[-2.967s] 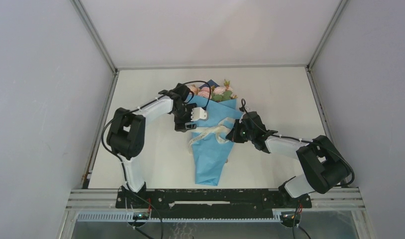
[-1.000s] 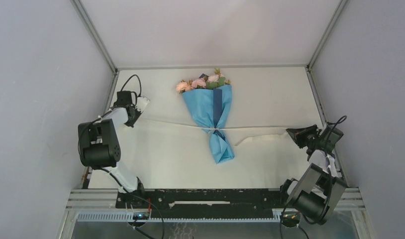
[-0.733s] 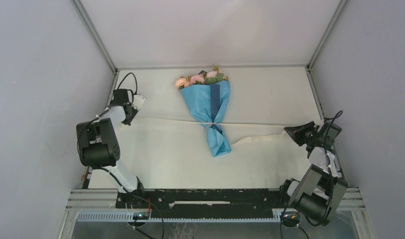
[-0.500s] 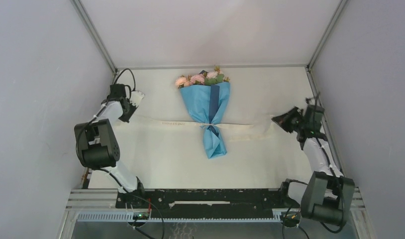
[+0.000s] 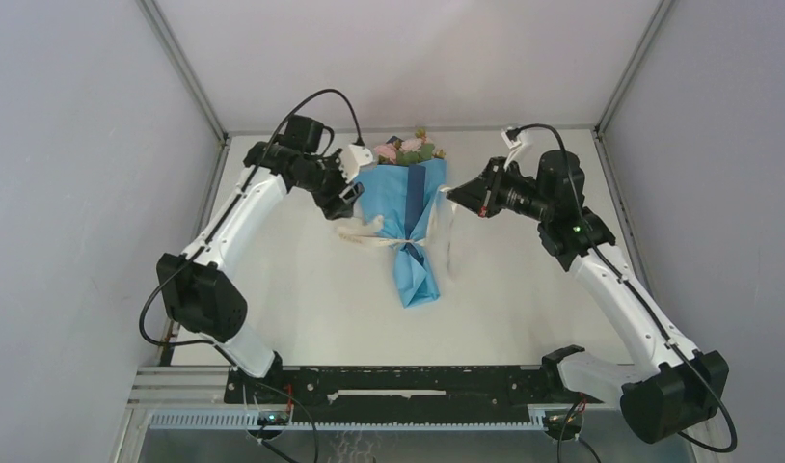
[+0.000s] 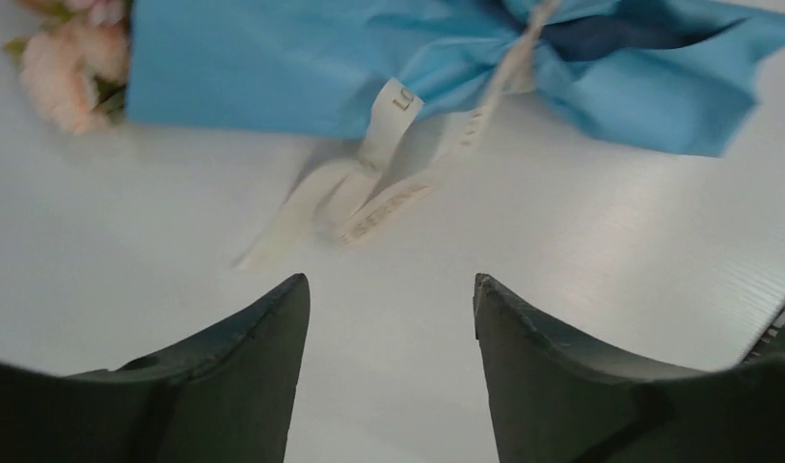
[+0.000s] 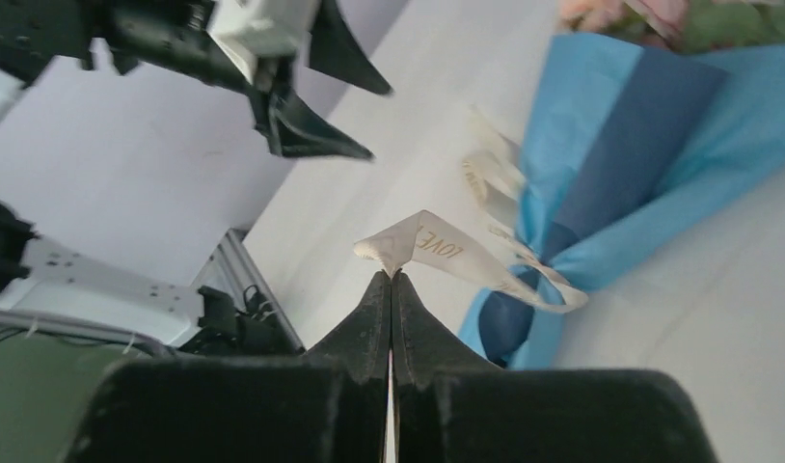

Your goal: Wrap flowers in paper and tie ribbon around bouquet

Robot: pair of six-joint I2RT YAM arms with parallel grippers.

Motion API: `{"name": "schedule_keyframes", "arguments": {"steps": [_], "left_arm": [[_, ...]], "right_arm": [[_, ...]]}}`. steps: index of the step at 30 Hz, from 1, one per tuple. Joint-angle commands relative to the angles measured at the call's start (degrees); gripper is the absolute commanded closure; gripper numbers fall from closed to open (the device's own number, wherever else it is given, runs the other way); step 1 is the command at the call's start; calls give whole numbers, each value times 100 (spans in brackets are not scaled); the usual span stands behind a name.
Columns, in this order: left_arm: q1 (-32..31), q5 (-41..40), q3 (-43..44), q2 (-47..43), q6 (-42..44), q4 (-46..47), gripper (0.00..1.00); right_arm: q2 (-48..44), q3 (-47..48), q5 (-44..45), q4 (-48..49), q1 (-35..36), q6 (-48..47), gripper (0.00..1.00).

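Note:
The bouquet (image 5: 405, 217) lies at mid table: light-blue paper (image 5: 389, 204) with a dark strip, and pink flowers (image 5: 401, 151) at the far end. The cream ribbon (image 5: 362, 231) is tied round its waist. My left gripper (image 5: 348, 198) hovers open just left of the paper, above the slack left ribbon end (image 6: 369, 188), with nothing between its jaws (image 6: 389, 280). My right gripper (image 5: 453, 193) is raised right of the bouquet and shut on the other ribbon end (image 7: 437, 241), pinched at the fingertips (image 7: 390, 274). The paper (image 7: 639, 125) shows beyond.
The white table (image 5: 302, 289) is bounded by grey walls on the left, right and back. A metal rail (image 5: 418, 386) with both arm bases runs along the near edge. The left arm's fingers (image 7: 311, 106) show in the right wrist view.
Both arms swung in from the table's sides to the bouquet. The left gripper opened and its ribbon end fell slack beside the paper. The right gripper kept its end.

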Motion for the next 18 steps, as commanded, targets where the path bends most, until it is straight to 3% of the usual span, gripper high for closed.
{"name": "schedule_keyframes", "arguments": {"steps": [1,6,10,14,18], "left_arm": [[-525,1276,490,-76,331,-700,29],[-854,1616,670,-118,331,-405,11],[-1086,1854,93,-35,-610,1042,2],[-1352,2328,489,510,-1317,1699,0],[-1610,2619,826,877,-1308,1744,0]], "right_arm": [[-40,401,-602,738,31,328,100],[127,549,-705,751,85,394,100],[104,545,-878,813,152,432,100],[140,544,-1303,1089,161,639,100],[147,537,-1405,1245,162,683,100]]}}
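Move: To the left hand's right by about 17 cm, some 4 cm back and 5 cm lower, is the middle of the ribbon tail that the right fingers hold up from the knot. The knot is about 13 cm right of the left hand, 1 cm back and 17 cm down; the loose ribbon tail is 4 cm right and 2 cm ahead, on the table. From the right hand the knot lies about 10 cm left, 5 cm ahead and 27 cm below. Sweeping right about 15 cm over the bouquet, with some 4 cm of drawing back early on, the left hand heads for the raised ribbon tail; its already parted fingers spread fully and swing round to point more to the right. The right hand keeps the tail pinched, rising about 5 cm and easing a little left. ##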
